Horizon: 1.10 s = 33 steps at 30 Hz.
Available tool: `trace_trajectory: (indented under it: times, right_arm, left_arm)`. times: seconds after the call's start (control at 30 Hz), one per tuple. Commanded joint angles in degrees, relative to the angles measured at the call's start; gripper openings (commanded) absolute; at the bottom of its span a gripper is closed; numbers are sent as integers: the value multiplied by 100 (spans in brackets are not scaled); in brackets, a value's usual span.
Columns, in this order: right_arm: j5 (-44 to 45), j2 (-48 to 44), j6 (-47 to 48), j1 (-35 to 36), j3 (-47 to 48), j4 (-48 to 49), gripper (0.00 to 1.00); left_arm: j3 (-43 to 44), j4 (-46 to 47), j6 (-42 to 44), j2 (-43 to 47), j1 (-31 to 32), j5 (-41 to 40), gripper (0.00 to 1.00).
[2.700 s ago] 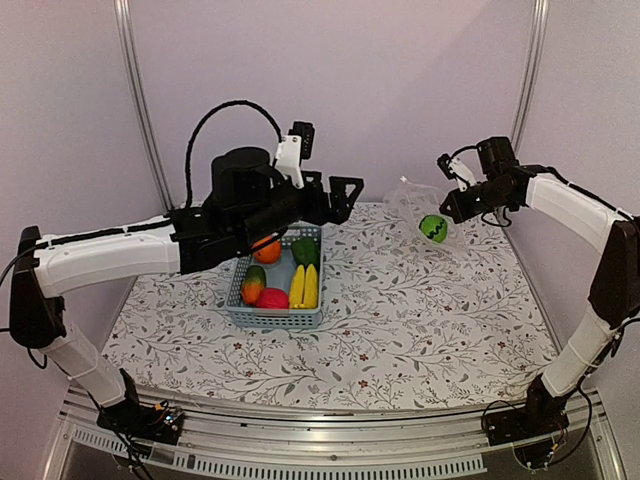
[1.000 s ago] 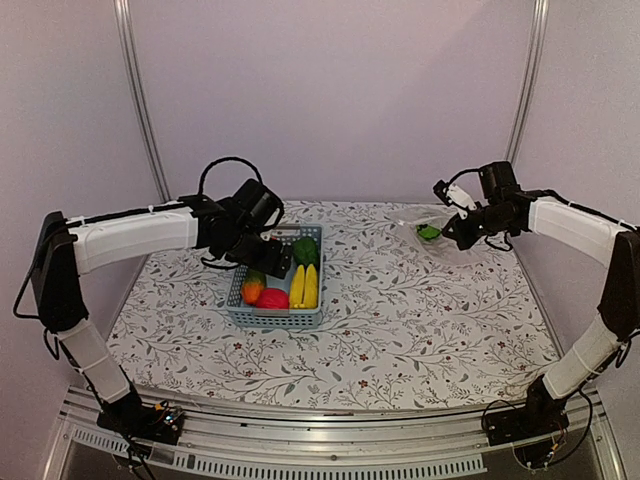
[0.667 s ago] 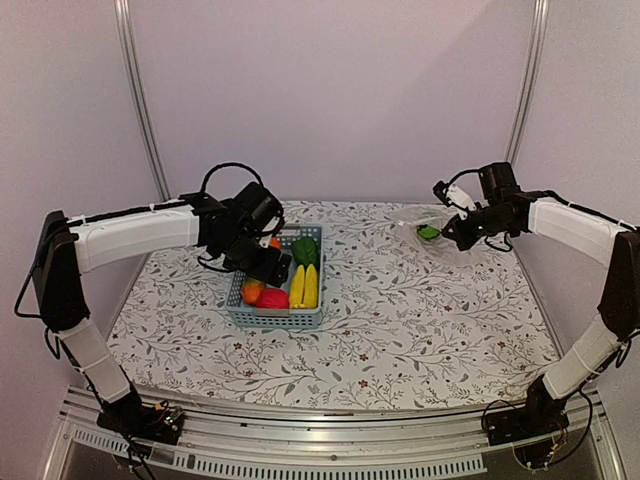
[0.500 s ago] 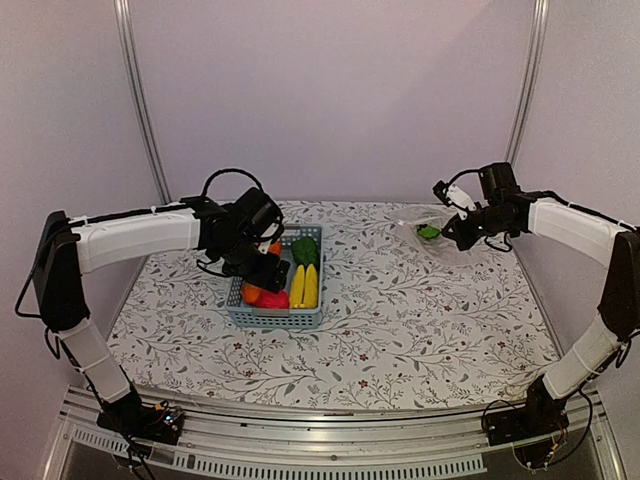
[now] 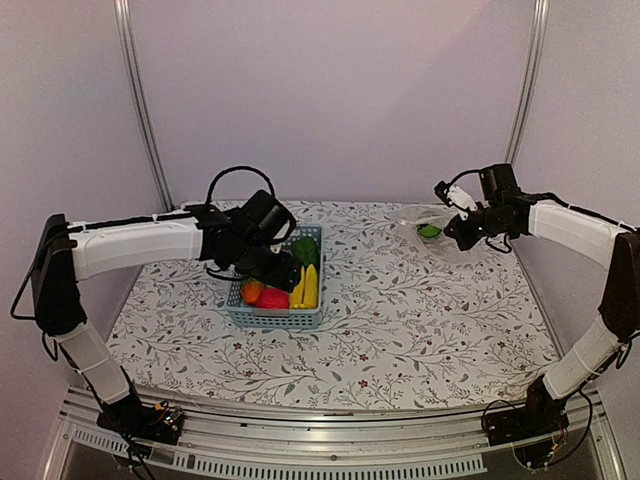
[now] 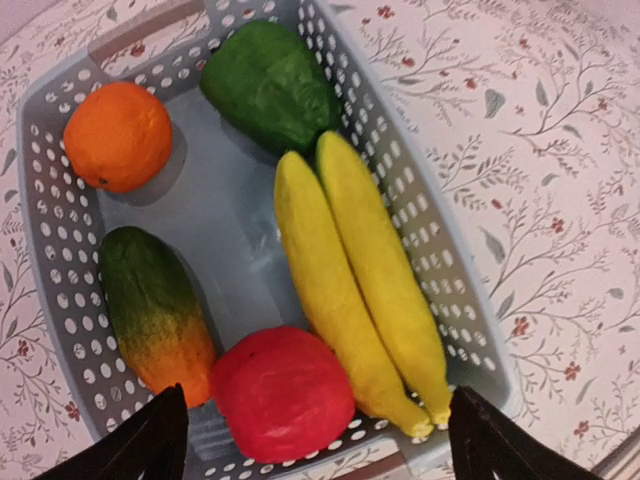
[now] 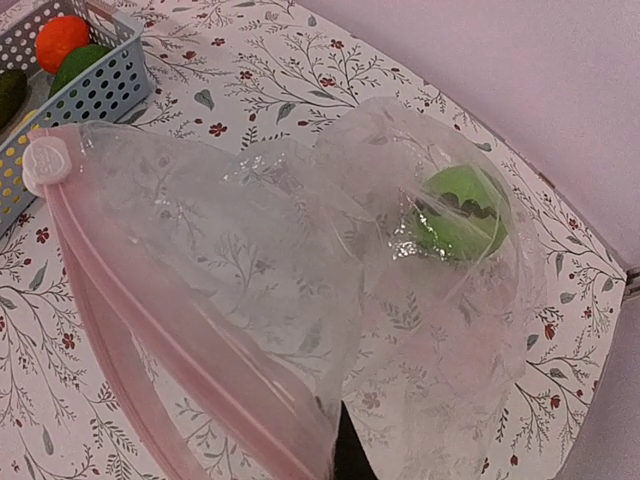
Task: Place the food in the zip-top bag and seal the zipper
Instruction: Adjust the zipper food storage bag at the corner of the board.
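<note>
Loose food lies in the light-blue basket (image 6: 455, 300): an orange (image 6: 118, 135), a green piece (image 6: 270, 85), two yellow bananas (image 6: 360, 290), a red fruit (image 6: 282, 390) and a green-orange piece (image 6: 155, 315). My left gripper (image 6: 320, 452) hangs open just above the basket's near end; its fingertips (image 6: 160, 440) straddle the red fruit and the banana tips without touching them. At the back right, the clear zip-top bag (image 7: 250, 260) lies slack on the cloth with a green piece (image 7: 460, 212) inside. My right gripper (image 7: 345, 455) is shut on the bag beside its pink zipper (image 7: 170, 340), which stands open.
The basket (image 5: 275, 318) sits left of centre on the floral cloth, and the bag (image 5: 432, 238) is near the back right corner. A white slider (image 7: 45, 160) sits at the zipper's end. Metal frame posts (image 5: 138, 110) rise at the back corners.
My left arm has come down from high above the table and slid toward the near side, over the basket's near end. The right gripper lowered the bag with the green piece onto the cloth, then held still.
</note>
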<state>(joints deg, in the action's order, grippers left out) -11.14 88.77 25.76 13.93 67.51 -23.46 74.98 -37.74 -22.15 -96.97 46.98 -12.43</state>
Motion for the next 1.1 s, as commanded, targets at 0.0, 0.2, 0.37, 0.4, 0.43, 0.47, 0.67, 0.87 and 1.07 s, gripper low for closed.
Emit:
trace_trajectory:
  times: [0.0,0.2,0.37,0.4,0.43,0.47,0.67,0.87,1.07]
  right_arm:
    - [-281,-130,-206,0,31,180,0]
    - [-807,174,-1095,142,553,-77,0]
    - [-660,303,-1344,386,1013,-300,0]
    - [-642,334,-1345,448,1059,-333,0]
    - [-623,394,-1345,508,1095,-376,0]
    - [-599,437,-1345,582,1135,-423,0]
    - [-460,729,-1372,964,1250,-589,1]
    - [-310,848,-1301,1314,1293,-651,2]
    - [-93,550,-1264,1353,1175,-648,3]
  left_arm:
    - [-176,2474,-495,379,562,-410,90]
    - [255,4556,-1283,-493,843,-503,87]
    - [1481,4451,-1768,-1629,970,-240,87]
    - [1619,4520,-1848,-1787,992,-158,86]
    - [1759,4493,-1932,-1917,1036,-142,86]
    - [1897,4396,-2056,-2055,1055,-190,86]
    - [2606,4040,-2672,-2814,1051,-63,81]
    - [2746,3553,-3084,-3071,1016,-249,64]
    - [2711,3450,-3042,-3056,941,-290,34]
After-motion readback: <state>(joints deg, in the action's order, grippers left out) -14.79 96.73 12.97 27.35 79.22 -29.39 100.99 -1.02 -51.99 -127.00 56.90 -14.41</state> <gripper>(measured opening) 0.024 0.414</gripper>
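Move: The left hand, empty and open over the basket's near end, has the bag's pink zipper rim about 34 cm to its right, 9 cm ahead and 2 cm higher; the basket's middle lies some 5 cm ahead, 3 cm left and 9 cm down. The right hand already pinches the rim, with that spot roughly 7 cm to its left and 2 cm ahead. The green fruit inside the bag is about 13 cm ahead of the right hand, 3 cm left and 10 cm below. Swinging rightward about 23 cm and some 7 cm forward, the left hand arcs up from the basket and sinks again to the bag's rim, rolling some 45 degrees so that its left side drops, and closes its fingers about halfway at the zipper. The right hand keeps its pinch and brings the bag leftward to meet it, rising and coming down again on the way. ##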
